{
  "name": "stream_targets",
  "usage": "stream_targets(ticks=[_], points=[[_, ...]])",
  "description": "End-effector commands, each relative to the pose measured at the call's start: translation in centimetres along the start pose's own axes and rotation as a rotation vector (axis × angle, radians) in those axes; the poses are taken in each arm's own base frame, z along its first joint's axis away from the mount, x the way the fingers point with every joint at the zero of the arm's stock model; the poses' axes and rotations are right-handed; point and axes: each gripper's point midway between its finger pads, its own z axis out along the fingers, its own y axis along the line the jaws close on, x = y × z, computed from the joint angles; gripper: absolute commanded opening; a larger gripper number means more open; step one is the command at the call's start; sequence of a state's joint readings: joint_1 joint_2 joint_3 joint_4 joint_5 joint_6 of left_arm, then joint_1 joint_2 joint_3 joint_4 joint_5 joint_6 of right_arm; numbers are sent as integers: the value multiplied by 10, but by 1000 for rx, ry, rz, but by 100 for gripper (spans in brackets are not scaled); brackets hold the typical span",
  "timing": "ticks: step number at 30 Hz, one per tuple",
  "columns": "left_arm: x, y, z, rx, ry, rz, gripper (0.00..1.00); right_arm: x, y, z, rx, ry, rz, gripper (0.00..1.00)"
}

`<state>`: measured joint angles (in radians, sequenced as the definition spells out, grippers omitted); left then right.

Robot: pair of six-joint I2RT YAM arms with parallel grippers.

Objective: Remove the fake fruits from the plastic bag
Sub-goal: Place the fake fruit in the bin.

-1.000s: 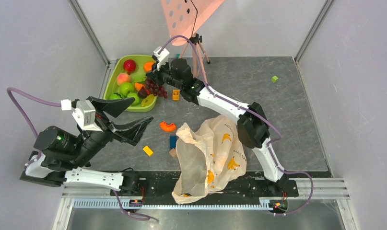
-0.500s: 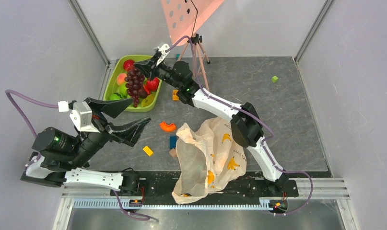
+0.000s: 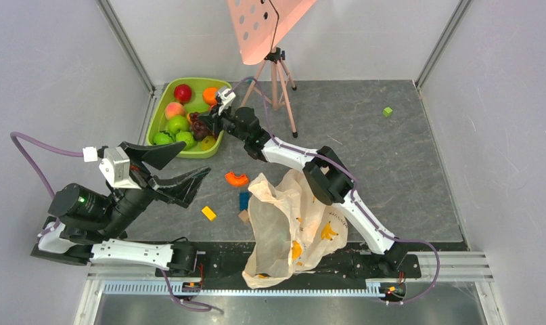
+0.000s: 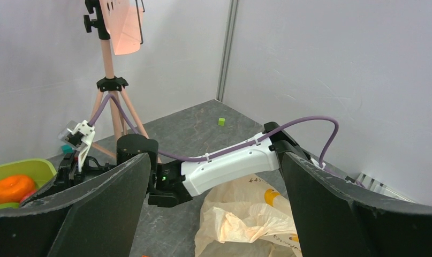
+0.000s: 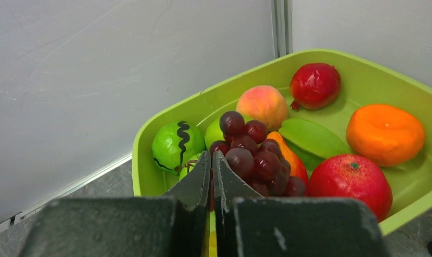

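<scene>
The lime-green tub [image 3: 163,108] at the back left holds the fake fruits: an orange [image 5: 385,133], a red apple [image 5: 350,184], another red fruit [image 5: 315,84], a peach [image 5: 263,106] and green ones [image 5: 173,144]. My right gripper [image 5: 211,155] [image 3: 206,125] reaches low over the tub, shut on the dark purple grape bunch [image 5: 256,158] [image 3: 201,126], which rests among the fruits. The plastic bag [image 3: 290,217] [image 4: 256,219] lies crumpled at the front centre. At the left, my left gripper [image 3: 194,160] [image 4: 214,158] hangs wide open and holds nothing.
An orange arc piece [image 3: 236,179], a yellow block [image 3: 208,213], a blue block [image 3: 244,200] and a tan block [image 3: 243,216] lie left of the bag. A green cube [image 3: 388,112] sits far right. A tripod [image 3: 277,74] stands at the back, close to my right arm.
My right gripper lowered the grape bunch among the fruits. The left arm barely moved.
</scene>
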<state>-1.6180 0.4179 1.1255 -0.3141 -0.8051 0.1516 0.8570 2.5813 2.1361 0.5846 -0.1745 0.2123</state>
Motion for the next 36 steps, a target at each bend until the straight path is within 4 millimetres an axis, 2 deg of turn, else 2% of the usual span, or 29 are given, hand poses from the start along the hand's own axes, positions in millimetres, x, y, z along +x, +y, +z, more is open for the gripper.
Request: stream_targets(ticks=[1, 5, 14, 18, 20, 22, 25, 27, 32, 36], points=[[-6, 6, 0, -27, -25, 15, 99, -49, -2, 7, 12, -114, -28, 0], [-2, 6, 1, -31, -17, 21, 99, -37, -4, 7, 6, -91, -25, 0], [1, 7, 0, -40, -13, 16, 99, -12, 10, 5, -90, -22, -9, 0], [3, 6, 1, -41, -9, 20, 99, 5, 19, 2, -120, 25, 11, 4], [5, 5, 2, -40, -6, 19, 99, 13, 24, 1, -134, 43, 6, 10], [5, 5, 2, -41, -4, 18, 98, 18, 28, 0, -141, 59, 4, 23], [6, 5, 1, -41, -2, 11, 99, 17, 28, -3, -133, 61, 0, 39], [5, 6, 0, -43, -4, 3, 98, 14, 27, -4, -131, 60, -4, 46], [5, 8, -1, -46, -5, -8, 99, -4, 33, -7, -151, 41, -26, 61], [6, 7, -1, -49, 4, -16, 98, -35, 42, -17, -172, -1, -48, 69]])
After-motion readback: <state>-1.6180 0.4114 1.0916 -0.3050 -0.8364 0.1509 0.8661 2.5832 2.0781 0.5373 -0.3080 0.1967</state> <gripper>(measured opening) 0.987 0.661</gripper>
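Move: The grapes are already in the right hand's shut fingers, over the bin, whose middle lies about 8 cm to that hand's left, 2 cm farther out and some 14 cm below. Lower down, the red pomegranate is roughly 4 cm straight ahead of the hand. The yellow fruit lies 4 cm back and 2 cm left, the green apple 12 cm left and 1 cm out. From the left hand the bin is about 35 cm ahead, 13 cm left and 40 cm down. The grapes are let go over the bin's near right part: after barely shifting at first, the right fingers spread to about two-thirds open. Meanwhile the right hand sinks some 4 cm and draws back about 3 cm, edging slightly left, towards the yellow fruit, with the wrist turning a little counter-clockwise. ##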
